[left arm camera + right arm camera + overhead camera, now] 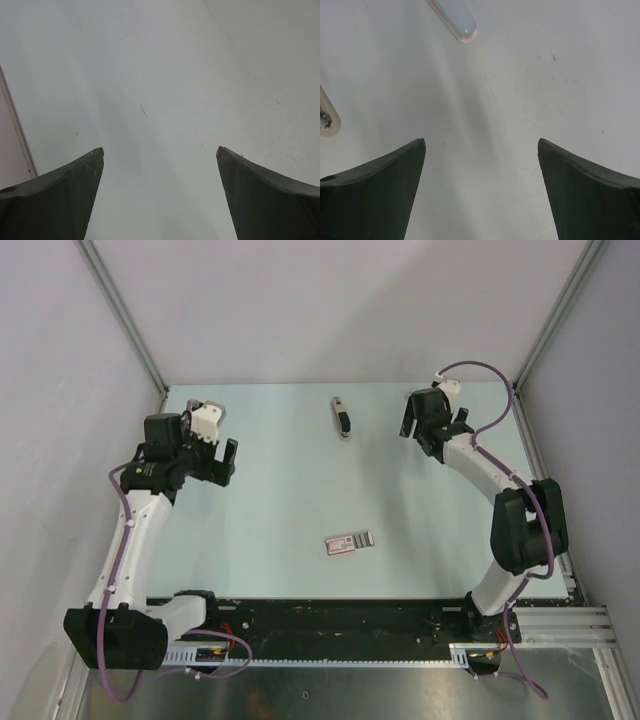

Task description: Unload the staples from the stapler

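Note:
The stapler [344,424], cream with a black top, lies on the table at the far middle. A narrow grey piece [336,404] juts from its far end; I cannot tell whether it is the staples. My right gripper [424,437] is open and empty to the right of the stapler, apart from it. Its wrist view [481,145] shows bare table between the fingers, a pale cream-tipped bar [456,19] at the top and a cream end with a screw [326,121] at the left edge. My left gripper [218,460] is open and empty at the far left [160,150].
A flat pink-and-grey box [350,542] lies in the near middle of the table [280,500]. Grey walls with metal posts close in the back and both sides. A wall edge [17,130] shows left of the left gripper.

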`<state>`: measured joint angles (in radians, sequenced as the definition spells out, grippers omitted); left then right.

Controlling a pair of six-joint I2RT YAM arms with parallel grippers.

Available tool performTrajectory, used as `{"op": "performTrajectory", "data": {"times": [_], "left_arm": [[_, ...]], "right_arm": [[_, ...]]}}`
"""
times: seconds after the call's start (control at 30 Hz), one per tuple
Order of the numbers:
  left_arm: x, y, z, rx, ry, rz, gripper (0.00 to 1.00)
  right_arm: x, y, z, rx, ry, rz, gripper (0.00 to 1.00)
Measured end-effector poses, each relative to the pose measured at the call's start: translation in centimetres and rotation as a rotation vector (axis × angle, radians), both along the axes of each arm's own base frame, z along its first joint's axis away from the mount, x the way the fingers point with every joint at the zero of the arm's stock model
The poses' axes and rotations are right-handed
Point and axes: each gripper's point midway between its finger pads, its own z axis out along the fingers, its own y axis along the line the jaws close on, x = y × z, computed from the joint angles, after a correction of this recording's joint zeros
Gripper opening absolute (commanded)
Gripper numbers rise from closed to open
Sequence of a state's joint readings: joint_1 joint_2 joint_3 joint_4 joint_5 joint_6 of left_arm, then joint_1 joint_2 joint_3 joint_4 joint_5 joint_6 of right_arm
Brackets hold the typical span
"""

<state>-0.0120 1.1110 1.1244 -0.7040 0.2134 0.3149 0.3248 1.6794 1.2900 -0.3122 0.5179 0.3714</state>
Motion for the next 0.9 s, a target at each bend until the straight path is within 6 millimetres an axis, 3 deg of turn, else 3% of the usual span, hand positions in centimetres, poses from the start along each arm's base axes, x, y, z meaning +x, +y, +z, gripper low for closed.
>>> {"op": "performTrajectory", "data": {"times": [0.2, 0.37, 0.53, 0.73, 0.9], "left_arm": [[0.4, -0.1, -0.2, -0.003, 0.014, -0.002, 1.0], [0.7, -0.2, -0.9, -0.007, 0.038, -0.007, 0.99], [1.0, -0.4, -1.9, -0.018, 0.071, -0.019, 1.0], [1.3, -0.5, -2.9, -0.019, 0.102, -0.027, 1.0], [1.4, -0.7, -3.3, -0.024, 0.118, -0.038, 1.0]], "right_arm": [[2.9, -0.2, 0.0, 0.016, -0.037, 0.042, 0.99], [5.6, -1.6, -0.2, 0.061, -0.091, 0.065, 0.99], [9.7, -3.0, -0.9, 0.061, -0.14, 0.085, 0.99], [14.8, -1.9, -3.5, 0.023, -0.125, 0.149, 0.99], [16.8, -1.4, -6.3, -0.007, -0.075, 0.191, 0.95]]}}
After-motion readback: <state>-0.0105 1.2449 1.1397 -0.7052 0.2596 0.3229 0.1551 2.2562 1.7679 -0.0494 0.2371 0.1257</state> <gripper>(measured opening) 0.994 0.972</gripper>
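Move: The long grey object that seems to be the stapler lies near the far table edge, about 21 cm ahead of the right hand, 2 cm to its right and 13 cm below. A slim black-and-white tool lies roughly 9 cm ahead and 25 cm to the left of the right hand, at the same depth below. From the left hand the grey object is some 35 cm ahead, 61 cm to the right and 20 cm below. Forward and fast, the right hand reaches about 17 cm towards the long grey object, nearly level at first, then sinking some 6 cm in the second half, turning roughly 10 degrees counter-clockwise with its fingers wide open and touching nothing. The left hand, open and empty, sinks about 3.5 cm and tips slightly downward. ##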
